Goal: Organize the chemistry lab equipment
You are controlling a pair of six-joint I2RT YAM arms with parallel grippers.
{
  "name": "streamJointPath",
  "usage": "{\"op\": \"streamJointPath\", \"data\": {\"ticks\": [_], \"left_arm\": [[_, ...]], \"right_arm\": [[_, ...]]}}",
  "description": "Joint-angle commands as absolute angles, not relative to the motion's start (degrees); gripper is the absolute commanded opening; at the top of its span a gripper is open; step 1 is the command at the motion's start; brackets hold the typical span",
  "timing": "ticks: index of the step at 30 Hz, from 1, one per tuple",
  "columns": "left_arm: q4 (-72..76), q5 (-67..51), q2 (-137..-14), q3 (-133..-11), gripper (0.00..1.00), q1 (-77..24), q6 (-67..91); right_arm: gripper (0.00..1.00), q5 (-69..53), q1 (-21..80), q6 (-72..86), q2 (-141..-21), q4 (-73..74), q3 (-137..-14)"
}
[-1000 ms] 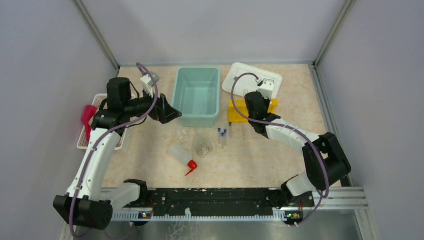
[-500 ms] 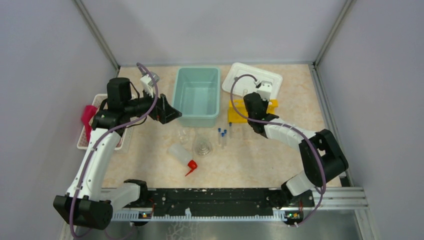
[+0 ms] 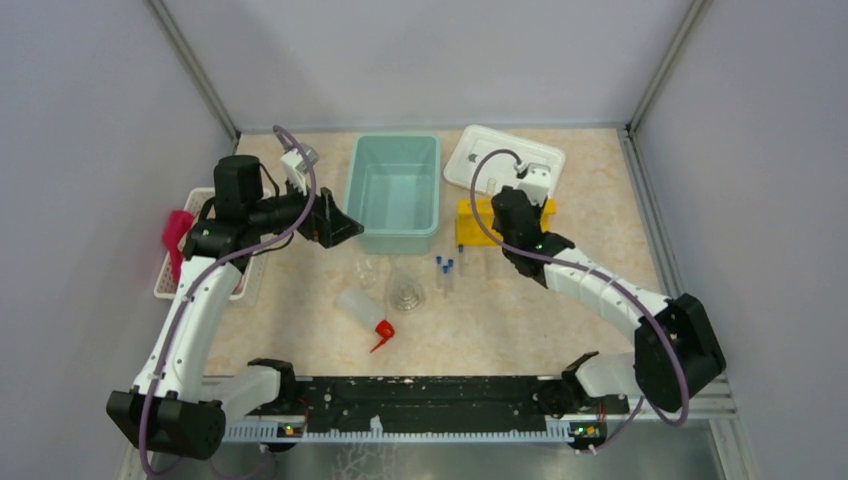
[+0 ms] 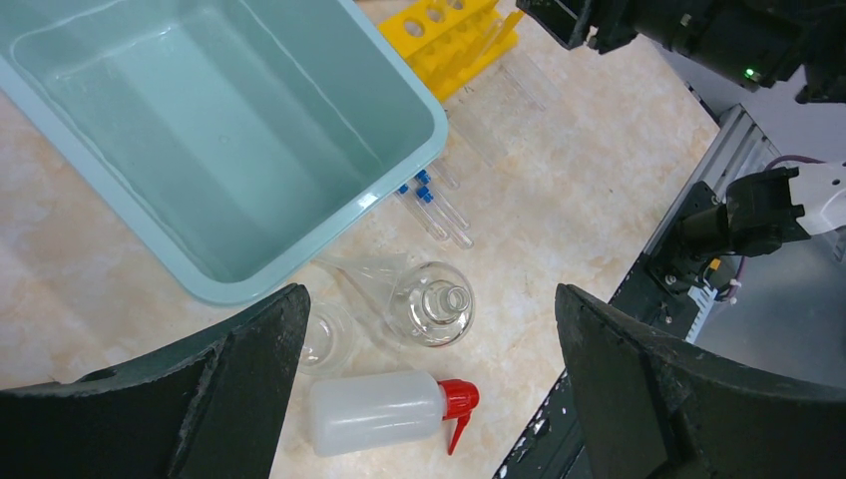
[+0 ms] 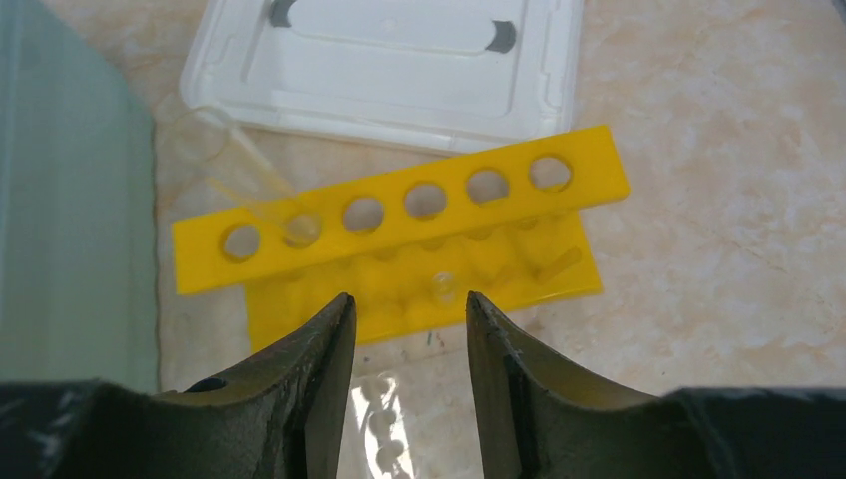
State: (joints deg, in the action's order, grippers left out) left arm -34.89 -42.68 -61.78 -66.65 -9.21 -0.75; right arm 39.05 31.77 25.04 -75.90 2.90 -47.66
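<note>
The yellow tube rack lies just ahead of my right gripper, which is open with nothing between its fingers. One clear tube leans in the rack's second hole, and a second clear tube end shows at the lower tier. In the top view the right gripper hovers over the rack. Blue-capped tubes lie on the table. My left gripper is wide open above the glass flask, a beaker and the lying squeeze bottle with its red spout.
A teal bin stands at the back centre, with a white lid to its right behind the rack. At the far left a white slatted basket holds a pink cloth. The black rail runs along the near edge.
The right gripper's jaws have parted from nearly shut. Its elbow has swung out to the right and toward the near edge. The left arm has not moved.
</note>
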Motion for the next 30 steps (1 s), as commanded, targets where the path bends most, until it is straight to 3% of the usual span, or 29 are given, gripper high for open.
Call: {"op": "streamJointPath", "data": {"ticks": [1, 6, 11, 20, 30], "left_arm": [[-34.55, -43.16, -61.13, -68.29, 0.99, -8.96, -0.18], [-34.66, -43.23, -60.96, -68.2, 0.99, -8.96, -0.09], [-35.25, -42.98, -60.67, -68.64, 0.99, -8.95, -0.09], [-35.6, -42.85, -60.33, -68.81, 0.99, -8.96, -0.09], [-35.6, -43.22, -60.32, -69.14, 0.99, -8.96, -0.09]], "right_arm": [[0.42, 36.63, 39.44, 29.42, -72.01, 11.87, -50.92], [0.33, 25.26, 44.7, 35.83, -74.14, 14.19, -50.78], [0.26, 24.61, 45.09, 39.0, -80.44, 15.28, -52.68], [0.26, 24.43, 45.09, 38.39, -93.14, 15.87, -58.66], [0.26, 25.28, 44.36, 38.1, -99.4, 16.96, -63.03]]}}
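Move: The blue-capped tube I'm after, the middle one of the bunch, lies about 14 cm to my right hand's left, 7 cm back and 15 cm down. The capped tube beside the rack is some 11 cm left and 4 cm back. The yellow rack sits about 3 cm left and 2 cm ahead, the clear well plate 5 cm left and 5 cm back. From my left hand the middle tube is roughly 15 cm right, 3 cm ahead and 28 cm below. I swing my empty right hand quickly left and back, away from over the rack, then sink towards the blue-capped tubes, ending about 13 cm left, 11 cm lower and 5 cm back. On the way I tip my fingers some 25 degrees further down, turn them about 15 degrees counter-clockwise and narrow them from half open to a quarter open, slowing while still above the tubes. ##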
